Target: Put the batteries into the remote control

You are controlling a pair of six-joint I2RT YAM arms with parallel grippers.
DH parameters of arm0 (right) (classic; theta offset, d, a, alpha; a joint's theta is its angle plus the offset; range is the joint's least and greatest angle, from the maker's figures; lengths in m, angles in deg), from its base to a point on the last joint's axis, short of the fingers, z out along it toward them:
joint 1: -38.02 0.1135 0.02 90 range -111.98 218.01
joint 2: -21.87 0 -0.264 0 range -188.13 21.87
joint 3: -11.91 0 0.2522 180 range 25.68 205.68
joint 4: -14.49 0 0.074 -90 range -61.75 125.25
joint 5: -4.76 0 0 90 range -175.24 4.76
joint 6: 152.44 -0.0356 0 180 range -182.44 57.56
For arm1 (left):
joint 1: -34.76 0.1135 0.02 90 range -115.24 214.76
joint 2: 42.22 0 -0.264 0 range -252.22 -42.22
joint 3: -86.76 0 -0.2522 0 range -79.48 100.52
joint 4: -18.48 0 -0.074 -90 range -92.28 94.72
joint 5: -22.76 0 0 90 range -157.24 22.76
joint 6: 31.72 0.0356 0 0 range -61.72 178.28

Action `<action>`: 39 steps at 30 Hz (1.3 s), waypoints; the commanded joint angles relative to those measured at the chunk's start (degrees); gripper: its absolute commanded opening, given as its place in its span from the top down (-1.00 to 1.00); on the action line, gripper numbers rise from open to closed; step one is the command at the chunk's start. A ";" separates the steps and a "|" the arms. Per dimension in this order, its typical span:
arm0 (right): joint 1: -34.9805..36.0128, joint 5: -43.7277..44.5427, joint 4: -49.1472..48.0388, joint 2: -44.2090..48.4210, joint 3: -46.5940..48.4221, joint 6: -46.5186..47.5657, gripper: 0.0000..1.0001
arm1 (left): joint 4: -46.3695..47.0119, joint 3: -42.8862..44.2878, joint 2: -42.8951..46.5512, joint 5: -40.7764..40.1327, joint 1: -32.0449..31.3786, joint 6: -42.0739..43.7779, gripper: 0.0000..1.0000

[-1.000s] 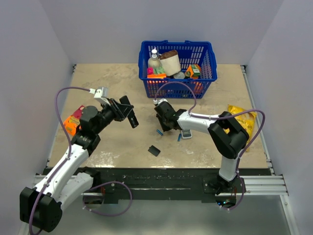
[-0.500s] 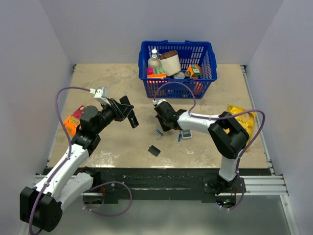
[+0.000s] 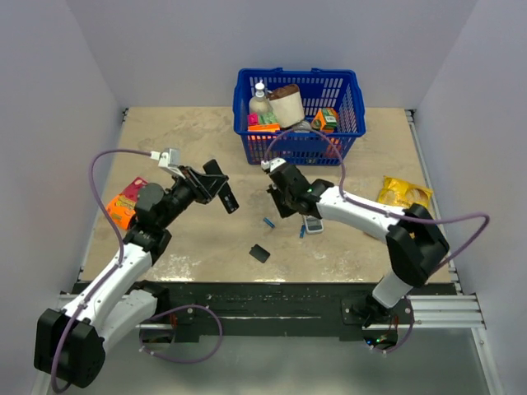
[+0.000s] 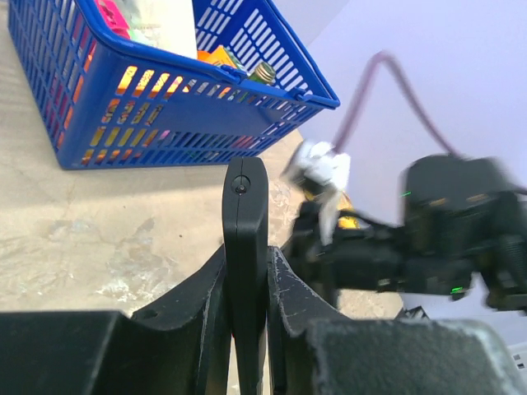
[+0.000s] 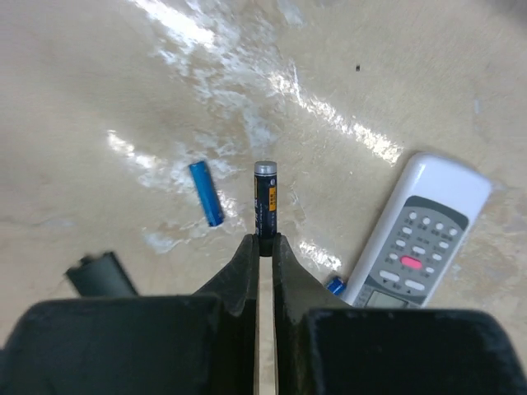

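My left gripper (image 3: pixel 216 188) is shut on the long black remote control (image 3: pixel 226 197) and holds it above the table, left of centre. In the left wrist view the remote (image 4: pixel 245 222) stands edge-on between the jaws. My right gripper (image 3: pixel 280 200) is shut on one dark blue battery (image 5: pixel 264 202), gripped by its lower end and held above the table. A second blue battery (image 5: pixel 206 192) lies on the table just left of it and also shows in the top view (image 3: pixel 268 221). A third battery (image 5: pixel 334 285) lies against the white remote. The small black back cover (image 3: pixel 260 253) lies nearer the front.
A white-grey button remote (image 5: pixel 420 234) lies on the table right of my right gripper. A blue basket (image 3: pixel 288 146) full of items stands at the back centre. A yellow bag (image 3: pixel 403 193) lies at the right and an orange packet (image 3: pixel 123 203) at the left.
My right arm's elbow has swung out to the right and its gripper has shifted slightly right with the battery. My left gripper has moved a little to the right with the remote.
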 commanded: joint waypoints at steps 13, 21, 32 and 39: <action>8.09 -12.52 13.78 11.09 20.25 0.08 1.00 | 19.55 -3.70 -6.54 0.68 -0.22 -9.00 1.00; 9.24 -13.67 17.21 7.32 24.56 -3.09 1.00 | 22.19 -4.05 -7.68 0.59 -0.31 -11.28 1.00; 9.24 -12.52 18.18 4.32 26.59 -4.67 1.00 | 25.79 -4.66 -9.26 2.18 -0.57 -14.27 1.00; 9.15 -10.94 19.84 2.65 28.70 -6.16 1.00 | 27.02 -5.10 -9.88 2.88 -0.83 -14.97 1.00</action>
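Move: The remote control's open battery compartment is some 14 cm to the right hand's left, 5 cm back and 11 cm above; that hand already holds the black battery. On the table about 7 cm below it, one blue battery lies roughly 4 cm left and 1 cm back, another 6 cm right and 5 cm back, the white remote 11 cm right and 1 cm forward. From the left hand, which grips the remote control, the held battery is about 15 cm right, 4 cm forward and 18 cm lower. Carrying the black battery up off the table area, the right hand rises some 18 cm while going left and back, then sinks about 4 cm and eases up slightly, bringing the battery tip to the free slot of the remote control. It turns counter-clockwise about 15 degrees, its left side rising as much. Keeping its grip, the left hand shifts 2 cm right and rolls its right side up. ##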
